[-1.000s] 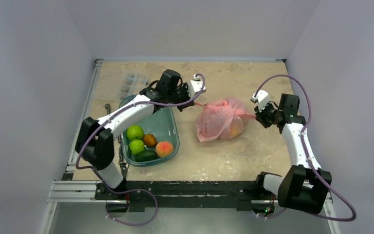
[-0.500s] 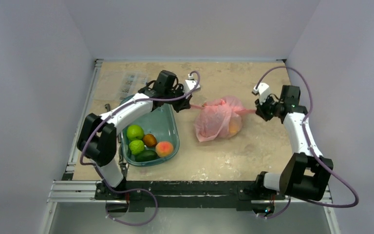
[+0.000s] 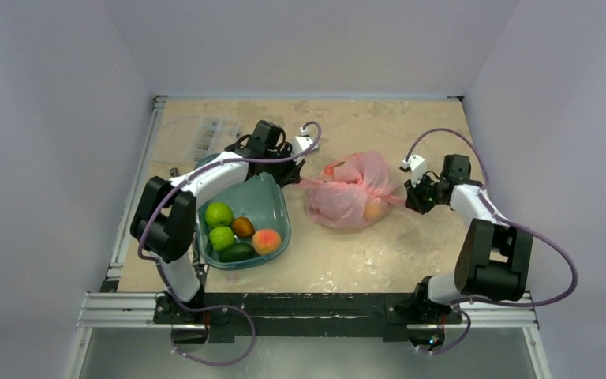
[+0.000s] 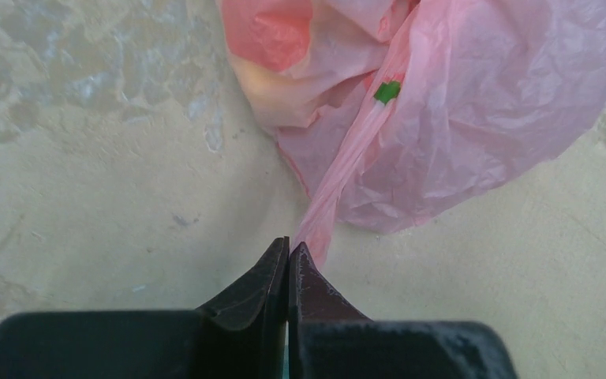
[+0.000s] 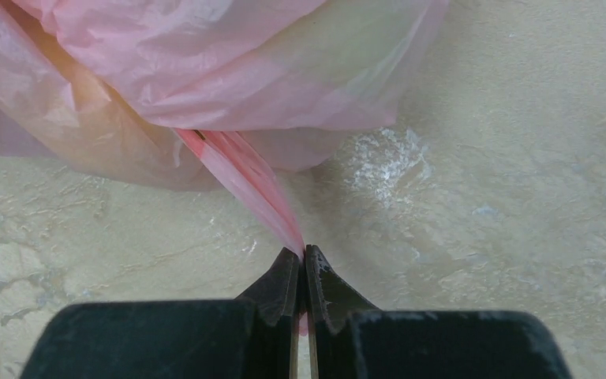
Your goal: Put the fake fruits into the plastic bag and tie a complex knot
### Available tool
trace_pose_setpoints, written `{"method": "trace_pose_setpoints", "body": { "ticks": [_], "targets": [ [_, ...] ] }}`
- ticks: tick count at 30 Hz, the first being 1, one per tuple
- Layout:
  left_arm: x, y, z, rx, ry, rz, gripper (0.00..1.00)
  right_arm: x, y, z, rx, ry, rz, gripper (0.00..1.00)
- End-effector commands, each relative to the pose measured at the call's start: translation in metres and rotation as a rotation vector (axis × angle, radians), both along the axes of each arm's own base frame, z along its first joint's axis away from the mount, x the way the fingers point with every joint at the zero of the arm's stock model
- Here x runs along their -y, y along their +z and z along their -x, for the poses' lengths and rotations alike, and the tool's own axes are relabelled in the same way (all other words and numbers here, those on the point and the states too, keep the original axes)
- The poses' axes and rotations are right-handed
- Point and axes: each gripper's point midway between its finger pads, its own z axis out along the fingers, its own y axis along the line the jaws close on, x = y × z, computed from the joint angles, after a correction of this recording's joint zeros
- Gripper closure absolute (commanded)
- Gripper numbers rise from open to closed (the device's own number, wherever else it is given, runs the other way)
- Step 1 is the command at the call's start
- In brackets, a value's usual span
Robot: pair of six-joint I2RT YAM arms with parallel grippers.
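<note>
The pink plastic bag lies slumped in the middle of the table, with an orange fruit showing through its right side. My left gripper is shut at the bag's left, and a stretched pink handle strip runs into its fingertips. At the bag's right, my right gripper is shut on the other handle strip, which is pinched between its jaws. A small darker pink bunch sticks up on the bag; I cannot tell whether it is a knot. Several fake fruits lie in the tub.
The teal clear tub sits at the left under my left arm, holding two limes, a brown fruit, a peach and an avocado. A clear packet lies at the back left. A metal rail runs along the near edge.
Both grippers have come down lower. The left one drew back to the left and the right one came in toward the bag. The bag slid left and sagged flatter.
</note>
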Motion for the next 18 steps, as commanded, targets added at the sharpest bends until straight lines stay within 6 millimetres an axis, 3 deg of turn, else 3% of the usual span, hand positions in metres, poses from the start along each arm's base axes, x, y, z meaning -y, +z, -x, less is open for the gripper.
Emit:
{"method": "trace_pose_setpoints", "body": {
  "ticks": [1,5,9,12,18],
  "targets": [
    [-0.055,0.016,-0.035,0.075,0.187,-0.101,1.00,0.060,0.047,-0.028,0.096,-0.160,0.192,1.00],
    [-0.013,0.078,-0.021,0.074,0.127,0.093,1.00,0.005,0.120,-0.041,0.156,-0.137,-0.077,1.00],
    [0.024,0.122,-0.007,0.046,0.054,0.247,1.00,-0.066,0.160,-0.041,0.160,-0.033,-0.284,1.00],
    [0.039,0.138,-0.006,-0.002,0.046,0.314,1.00,-0.105,0.174,-0.041,0.164,0.015,-0.374,1.00],
    [0.061,0.132,0.006,-0.097,0.004,0.358,1.00,-0.164,0.193,-0.050,0.182,0.069,-0.499,1.00]
  ]
}}
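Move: The plastic bag full of fruit lies between the hands, which already grip its twisted ends. From the left gripper its middle is about 19 cm right, 3 cm back and 7 cm lower; from the right gripper some 18 cm left, 5 cm ahead and roughly level in height. The basket's middle is about 14 cm left of the left gripper, 9 cm back and 8 cm below it; the peach is some 8 cm left, 19 cm back and 8 cm below. Raise the right gripper about 17 cm, easing forward first, then swing it some 13 cm left, in over the bag. Let the left gripper dip slightly, then lift it about 12 cm and bring it a little right. Keep both shut on the bag's ends while the wrists tip the fingers up some 15 to 20 degrees. ##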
